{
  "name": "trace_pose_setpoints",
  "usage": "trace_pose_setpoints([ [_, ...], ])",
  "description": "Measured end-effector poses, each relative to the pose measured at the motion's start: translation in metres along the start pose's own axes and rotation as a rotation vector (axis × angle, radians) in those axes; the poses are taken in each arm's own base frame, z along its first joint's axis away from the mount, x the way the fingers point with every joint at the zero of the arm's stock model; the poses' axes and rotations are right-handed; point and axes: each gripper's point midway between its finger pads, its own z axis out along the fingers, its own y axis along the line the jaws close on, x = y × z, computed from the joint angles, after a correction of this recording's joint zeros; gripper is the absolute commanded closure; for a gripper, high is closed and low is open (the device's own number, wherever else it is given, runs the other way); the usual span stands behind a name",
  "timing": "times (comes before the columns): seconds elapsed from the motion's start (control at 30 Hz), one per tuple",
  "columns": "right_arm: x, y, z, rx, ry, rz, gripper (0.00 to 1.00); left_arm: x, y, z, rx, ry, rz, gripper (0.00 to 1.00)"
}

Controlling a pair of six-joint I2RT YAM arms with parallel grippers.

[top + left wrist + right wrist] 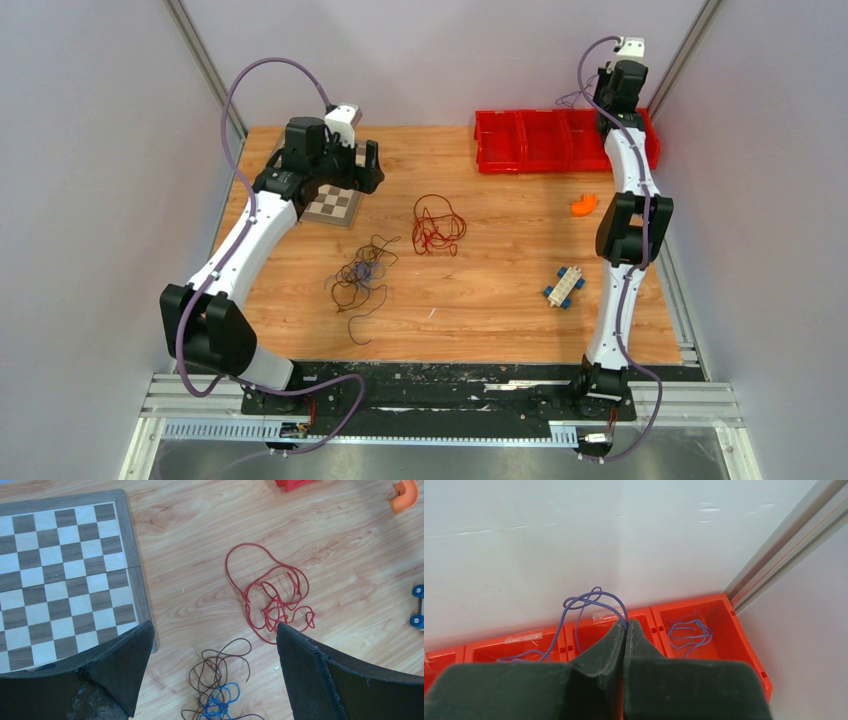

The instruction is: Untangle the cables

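A red cable bundle (438, 226) lies mid-table; it also shows in the left wrist view (274, 597). A dark brown and blue tangle (360, 274) lies nearer the front, also in the left wrist view (217, 690). My left gripper (212, 647) is open and empty, held above the table between the checkerboard and the red bundle. My right gripper (626, 625) is shut on a blue-purple cable (589, 602), held high over the red bins (560, 140). The cable loops up from the fingertips and trails down into the bins. Another blue-purple cable (689, 632) lies in the rightmost bin.
A checkerboard (333, 205) lies under the left arm at the back left. An orange curved piece (584, 205) and a small blue-wheeled toy cart (565, 286) sit on the right side of the table. Walls close in on both sides and the back.
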Motion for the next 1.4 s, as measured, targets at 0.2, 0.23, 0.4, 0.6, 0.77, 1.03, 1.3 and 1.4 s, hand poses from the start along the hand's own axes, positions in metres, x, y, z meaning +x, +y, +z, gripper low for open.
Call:
trace_pose_setpoints([
  [0.2, 0.009, -0.018, 0.006, 0.012, 0.010, 0.079, 1.00, 0.001, 0.003, -0.001, -0.002, 0.011, -0.008, 0.00],
  [0.23, 0.012, -0.021, 0.007, 0.013, 0.015, 0.088, 1.00, 0.002, 0.003, -0.002, -0.002, 0.013, -0.009, 0.00],
  [0.4, 0.026, -0.030, 0.012, 0.010, 0.036, 0.104, 1.00, 0.004, 0.002, 0.003, 0.010, 0.026, -0.022, 0.01],
  [0.6, 0.047, -0.041, 0.014, 0.078, 0.074, 0.009, 1.00, 0.005, 0.001, 0.008, 0.021, 0.037, -0.041, 0.02],
  [0.77, 0.084, -0.052, 0.017, 0.133, 0.146, -0.135, 1.00, 0.007, 0.000, 0.010, 0.032, 0.043, -0.049, 0.03],
  [1.03, 0.116, -0.058, 0.025, 0.152, 0.181, -0.353, 0.89, 0.009, 0.001, 0.013, 0.032, 0.052, -0.068, 0.02],
  [1.3, 0.123, -0.028, 0.018, 0.010, 0.200, -0.390, 0.56, 0.010, -0.001, 0.013, 0.042, 0.057, -0.073, 0.00],
  [1.4, 0.118, -0.021, -0.001, -0.043, 0.239, -0.390, 0.43, 0.012, -0.002, 0.013, 0.049, 0.066, -0.074, 0.00],
])
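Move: Ahead in the red bin, the right hand's closed fingers hold the purple cable above its third compartment from the left. That compartment's middle lies about 20 cm below, 4 cm back and 4 cm left of the hand. The fourth compartment, with the blue cable, is equally far back and about 10 cm right. The orange pipe lies some 24 cm back and 10 cm left. From the left hand, the third compartment is roughly 25 cm ahead, 65 cm right and 22 cm below. Lowering the purple cable towards the bin's third compartment, the right hand sinks about 12 cm while swinging some 6 cm right, tips down and rolls its left side lower by nearly 20 degrees each. It then comes back 4 cm left, opens its fingers to about half, and begins easing back and slightly up. ##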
